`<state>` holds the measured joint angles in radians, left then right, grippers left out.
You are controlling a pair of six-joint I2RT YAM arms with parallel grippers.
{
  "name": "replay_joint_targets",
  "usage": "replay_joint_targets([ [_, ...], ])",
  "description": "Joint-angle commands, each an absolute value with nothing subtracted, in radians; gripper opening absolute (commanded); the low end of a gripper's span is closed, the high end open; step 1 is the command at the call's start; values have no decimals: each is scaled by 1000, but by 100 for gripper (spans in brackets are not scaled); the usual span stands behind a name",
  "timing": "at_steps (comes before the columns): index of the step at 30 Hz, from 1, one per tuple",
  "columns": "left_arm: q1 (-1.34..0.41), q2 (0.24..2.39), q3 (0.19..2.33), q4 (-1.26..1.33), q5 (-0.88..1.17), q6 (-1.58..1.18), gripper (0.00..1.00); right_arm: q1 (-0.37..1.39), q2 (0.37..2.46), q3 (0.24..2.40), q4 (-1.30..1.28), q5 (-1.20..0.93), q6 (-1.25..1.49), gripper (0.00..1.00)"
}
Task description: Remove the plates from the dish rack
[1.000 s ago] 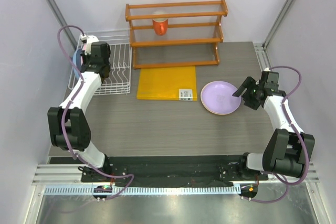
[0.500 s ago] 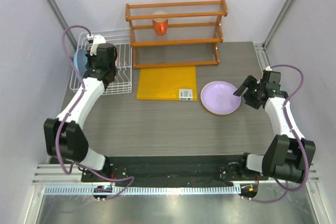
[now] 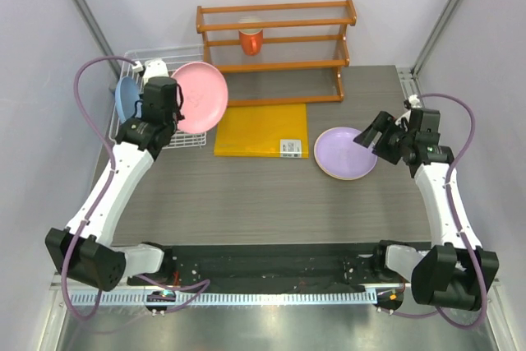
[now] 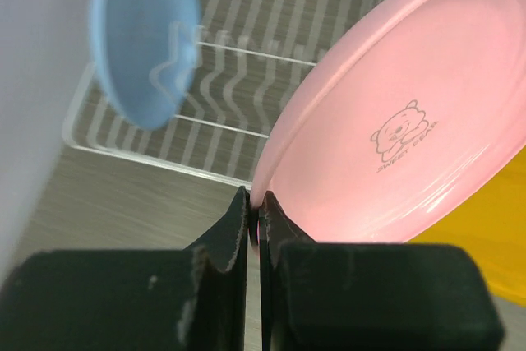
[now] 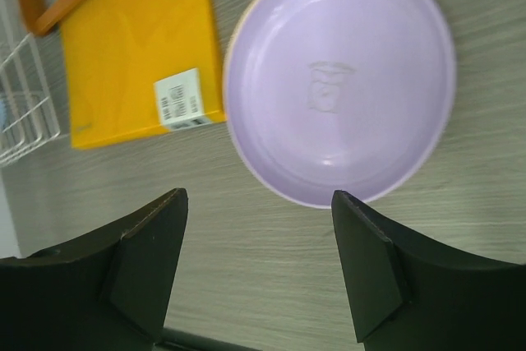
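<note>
My left gripper [image 3: 174,113] [image 4: 255,210] is shut on the rim of the pink plate [image 3: 200,96] [image 4: 394,121]. It holds that plate tilted above the right part of the white wire dish rack [image 3: 191,140] [image 4: 222,55]. A light blue plate [image 3: 126,98] [image 4: 144,39] stands on edge at the rack's left side. The lilac plate [image 3: 346,152] [image 5: 341,80] lies flat on the table at the right, and a thin peach-orange edge shows under it. My right gripper [image 3: 376,137] [image 5: 256,199] hangs open just off that plate's edge, with nothing between its fingers.
An orange wooden shelf rack [image 3: 275,39] stands at the back with an orange cup [image 3: 251,40] on it. A yellow board [image 3: 261,129] [image 5: 140,47] lies flat between the dish rack and the lilac plate. Walls close in on the left and right.
The left arm has lifted the pink plate up out of the dish rack and swung it to the right. The right gripper has shifted a little toward the lilac plate, still open.
</note>
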<state>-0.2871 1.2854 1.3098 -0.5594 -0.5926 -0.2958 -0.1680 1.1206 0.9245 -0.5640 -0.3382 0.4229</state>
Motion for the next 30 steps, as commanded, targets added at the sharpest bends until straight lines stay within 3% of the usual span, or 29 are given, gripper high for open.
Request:
replay_joint_targets([
  [1,-345,1213,1283,-563,-362,-442,0,-56,1045,999,-534,-430,455,77],
  [10,-500,1235,1210,-496,-197,-552,0,149,1045,979,-414,-407,540,78],
  [30,-745,1399,1285,-440,-212,-629,0,278,1141,939,-345,-341,534,74],
])
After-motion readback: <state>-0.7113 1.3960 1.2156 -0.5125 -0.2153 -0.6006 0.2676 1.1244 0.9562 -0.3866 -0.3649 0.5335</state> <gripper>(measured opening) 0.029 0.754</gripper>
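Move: Held in the left hand, the pink plate has its middle about 55 cm left, 9 cm ahead and 12 cm above the empty right hand. From the right hand, the purple plate is 4 cm ahead, 4 cm left and 15 cm below, the yellow file 12 cm ahead, 34 cm left and equally low. From the left hand, that purple plate is 58 cm right, 3 cm back and 26 cm lower, the file 26 cm right, 5 cm ahead. The left hand keeps its pinch on the pink plate's rim and carries it about 23 cm right, also sinking some 8 cm and drawing back a little, away from the rack towards the right gripper, while the wrist swings some 30 degrees clockwise and its left side dips. The right hand comes about 15 cm left to meet the plate, rising some 6 cm and then easing slightly down, turning counter-clockwise with fingers still wide open, ready around the plate's free rim but not closing. ##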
